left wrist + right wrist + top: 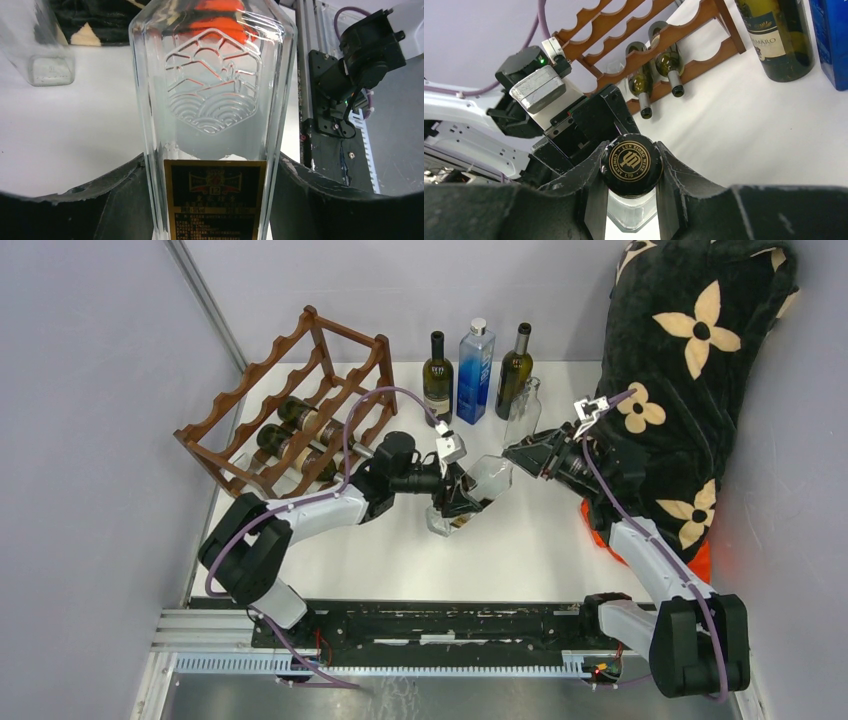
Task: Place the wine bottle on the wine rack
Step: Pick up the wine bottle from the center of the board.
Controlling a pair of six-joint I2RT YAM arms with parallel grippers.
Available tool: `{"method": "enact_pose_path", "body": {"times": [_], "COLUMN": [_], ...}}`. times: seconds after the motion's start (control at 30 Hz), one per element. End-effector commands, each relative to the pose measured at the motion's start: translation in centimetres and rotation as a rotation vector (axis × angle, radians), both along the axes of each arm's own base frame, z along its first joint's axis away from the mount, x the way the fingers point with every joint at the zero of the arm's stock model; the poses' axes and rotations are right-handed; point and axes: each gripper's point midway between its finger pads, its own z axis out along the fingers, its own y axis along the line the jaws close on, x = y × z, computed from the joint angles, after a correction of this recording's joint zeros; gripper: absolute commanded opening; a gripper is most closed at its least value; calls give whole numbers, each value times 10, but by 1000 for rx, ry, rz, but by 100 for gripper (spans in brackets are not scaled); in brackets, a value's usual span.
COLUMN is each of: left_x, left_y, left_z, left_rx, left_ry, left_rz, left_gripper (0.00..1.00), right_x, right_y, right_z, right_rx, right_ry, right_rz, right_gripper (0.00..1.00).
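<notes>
A clear glass wine bottle point(482, 483) with a black and gold label is held tilted above the middle of the table, between both grippers. My left gripper point(452, 492) is shut on its body at the label; in the left wrist view the bottle point(215, 95) fills the gap between both fingers point(120, 205). My right gripper point(520, 454) is shut on its black cap point(631, 162). The reddish-brown wine rack point(330, 365) stands at the far left, apart from the bottle, and holds two dark bottles point(300, 418). It also shows in the right wrist view point(684, 35).
At the back stand a dark green bottle point(437, 375), a blue bottle point(476, 370), another dark bottle point(515, 370) and a clear empty bottle point(522, 410). A black flowered blanket point(700, 360) covers the right side over something orange point(598, 530).
</notes>
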Motion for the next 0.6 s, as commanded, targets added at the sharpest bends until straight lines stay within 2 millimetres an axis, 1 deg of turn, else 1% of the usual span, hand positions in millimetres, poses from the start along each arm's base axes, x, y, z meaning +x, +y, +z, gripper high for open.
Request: {"method": "enact_pose_path", "body": {"times": [0.0,0.03,0.1,0.13,0.17,0.27,0.3,0.33,0.37,0.4,0.5,0.57], "left_x": [6,6,4,2,0,-6,-6,-7,-8,-7,-8,-8], "left_y": [6,11,22,26,32,44,47,49,51,52,55,57], "left_z": [20,17,10,7,2,-7,-7,-6,-5,-2,2,2], "left_rx": [54,92,174,209,247,321,333,341,347,350,376,404], "left_ry": [-161,-180,-219,-231,-236,-257,-268,-283,-297,-318,-356,-369], "left_rz": [-19,-20,-41,-53,-67,-94,-97,-101,-105,-109,-124,-135], "left_gripper": [2,2,2,2,2,2,2,2,2,2,2,2], "right_x": [-8,-8,-6,-5,-3,-8,-11,-14,-20,-21,-41,-54], "right_y": [3,4,2,0,-3,-8,-9,-10,-11,-12,-11,-6], "right_z": [21,15,2,-7,-9,-20,-24,-26,-33,-36,-48,-58], "right_rx": [-89,-137,-257,-331,-397,-530,-556,-589,-611,-642,-687,-715], "right_ry": [-164,-181,-220,-248,-302,-370,-372,-414,-400,-437,-448,-448], "right_rz": [70,92,133,158,172,258,286,327,370,406,554,661], "right_gripper": [39,56,85,97,98,98,98,98,98,98,98,98]}}
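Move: The left hand already grips the slanting clear bottle by its label; the wine rack, where it is bound, has its middle about 35 cm to the left, 16 cm ahead and 5 cm lower. A green bottle stands some 18 cm ahead and 5 cm left, the blue bottle 18 cm ahead and 2 cm right. The right fingers pinch the cap, with the clear bottle's middle about 8 cm left, 6 cm back and 9 cm below. The right hand opens wide and lets go of the cap, then sinks about 3.5 cm while its wrist turns strongly, fingers swinging left and tipping down, and stays close beside the freed neck. The left hand keeps its hold on the bottle body and draws it away to the left and down, about 7 cm each way and slightly back, in the rack's direction, its right-pointing fingers tipping down some 30 degrees so the neck comes down with them. ##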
